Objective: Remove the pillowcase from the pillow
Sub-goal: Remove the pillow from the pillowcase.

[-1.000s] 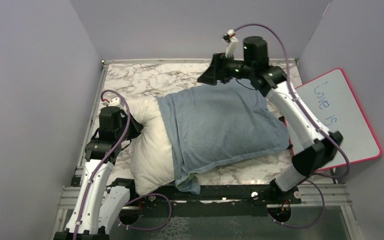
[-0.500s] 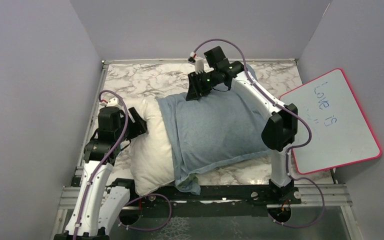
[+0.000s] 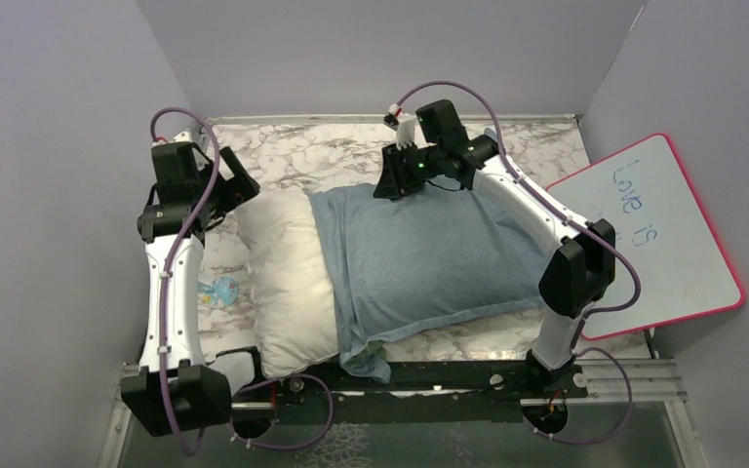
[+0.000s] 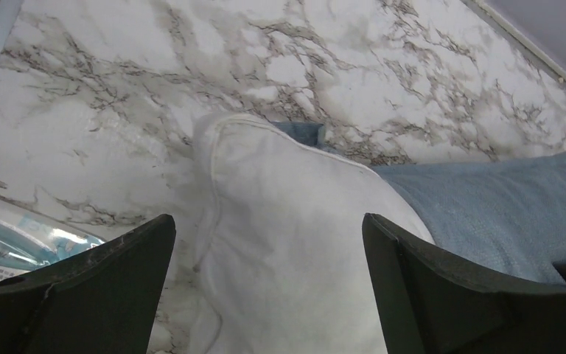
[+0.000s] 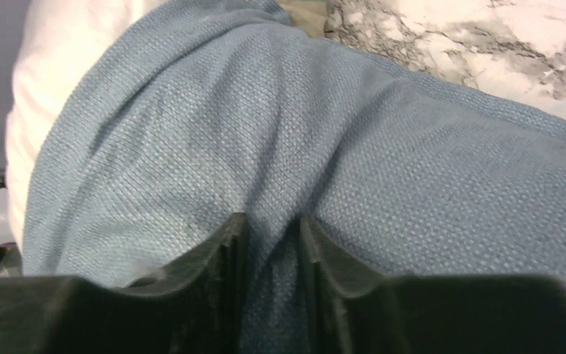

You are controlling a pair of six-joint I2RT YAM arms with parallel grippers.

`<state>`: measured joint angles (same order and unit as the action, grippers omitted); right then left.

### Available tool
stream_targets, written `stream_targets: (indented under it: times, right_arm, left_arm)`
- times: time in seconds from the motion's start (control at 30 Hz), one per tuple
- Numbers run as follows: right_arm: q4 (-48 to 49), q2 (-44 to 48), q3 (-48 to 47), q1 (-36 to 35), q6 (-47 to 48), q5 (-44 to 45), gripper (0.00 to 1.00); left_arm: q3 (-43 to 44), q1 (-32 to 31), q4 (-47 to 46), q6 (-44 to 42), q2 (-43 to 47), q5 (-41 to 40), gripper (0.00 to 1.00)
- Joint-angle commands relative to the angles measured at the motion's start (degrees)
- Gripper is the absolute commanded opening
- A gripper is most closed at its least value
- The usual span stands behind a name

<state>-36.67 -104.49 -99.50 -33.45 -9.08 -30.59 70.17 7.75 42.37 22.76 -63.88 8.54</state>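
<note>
The white pillow lies across the marble table, its right two thirds inside the grey-blue pillowcase. My left gripper hovers open over the pillow's bare far-left corner. In the left wrist view its gripper is spread wide above the pillow and grips nothing, with the pillowcase to the right. My right gripper is at the pillowcase's far edge. The right wrist view shows the gripper pinching a raised fold of the pillowcase, with the pillow showing beyond it.
A pink-rimmed whiteboard leans at the right of the table. A small blue packet lies on the marble left of the pillow, and shows as the packet in the left wrist view. Grey walls enclose three sides.
My left gripper opened, let go of the pillow and moved up and toward the far left. My right gripper came down on the pillowcase's far edge and closed on a fold.
</note>
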Motion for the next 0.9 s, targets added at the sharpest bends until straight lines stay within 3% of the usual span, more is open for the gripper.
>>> stream_targets:
  times: [0.0,0.1,0.23,0.37,0.53,0.77,0.87]
  right_arm:
    - [-6.21,-1.2,-3.67,-0.57,-4.23,5.28,0.45]
    - [-10.0,-2.2,-8.3,-0.57,-5.1,6.63,0.55]
    - [-6.54,0.47,-7.22,-0.58,-7.04,6.89,0.71]
    - [-7.46,1.71,-7.51,-0.58,-9.1,12.32,0.76]
    - [-11.84,0.87,-10.52,-0.65,-6.91,10.65,0.76]
    - [-8.32,3.39,-6.5,-0.57,-4.59,3.54,0.76]
    - [-7.25,3.1,-4.89,-0.57,-4.48,0.83,0.76]
  left_arm:
    - [-2.93,9.55,-7.07,0.49,-1.95,16.31,0.99]
    - [-9.05,13.97,-12.9,4.73,-2.67,28.45,0.99]
    - [-20.09,14.57,-25.05,10.22,-2.2,40.09,0.99]
    - [-30.01,14.65,-43.47,21.14,-1.72,47.41,0.99]
    - [-31.97,14.84,-45.04,19.48,-4.98,43.57,0.99]
    - [-21.29,17.5,-26.03,6.44,-3.37,17.37,0.99]
    - [-18.9,18.08,-23.87,5.8,-5.01,15.4,0.99]
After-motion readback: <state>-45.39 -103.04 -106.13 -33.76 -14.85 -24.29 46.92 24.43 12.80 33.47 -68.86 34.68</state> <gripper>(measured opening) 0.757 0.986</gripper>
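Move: The far-left corner of the bare white pillow lies about 8 cm ahead of my left hand, 1 cm right and some 14 cm below; the far end of the pillowcase's open hem is about 13 cm to the right of that corner, level with it. The light-blue packet is 7 cm back from my left hand, 8 cm left, down on the table. My right fingers are on a pillowcase fold directly at their tips, the hem roughly 13 cm to their left. With my left fingers staying wide open, I swing a little left, then right as I sink about 9 cm towards the pillow's far-left corner, rolling my left side down some 35 degrees; then I sweep left about 5 cm, partly unrolling. Meanwhile my right fingers open, let go of the pillowcase fold and rise 3 cm above it. ##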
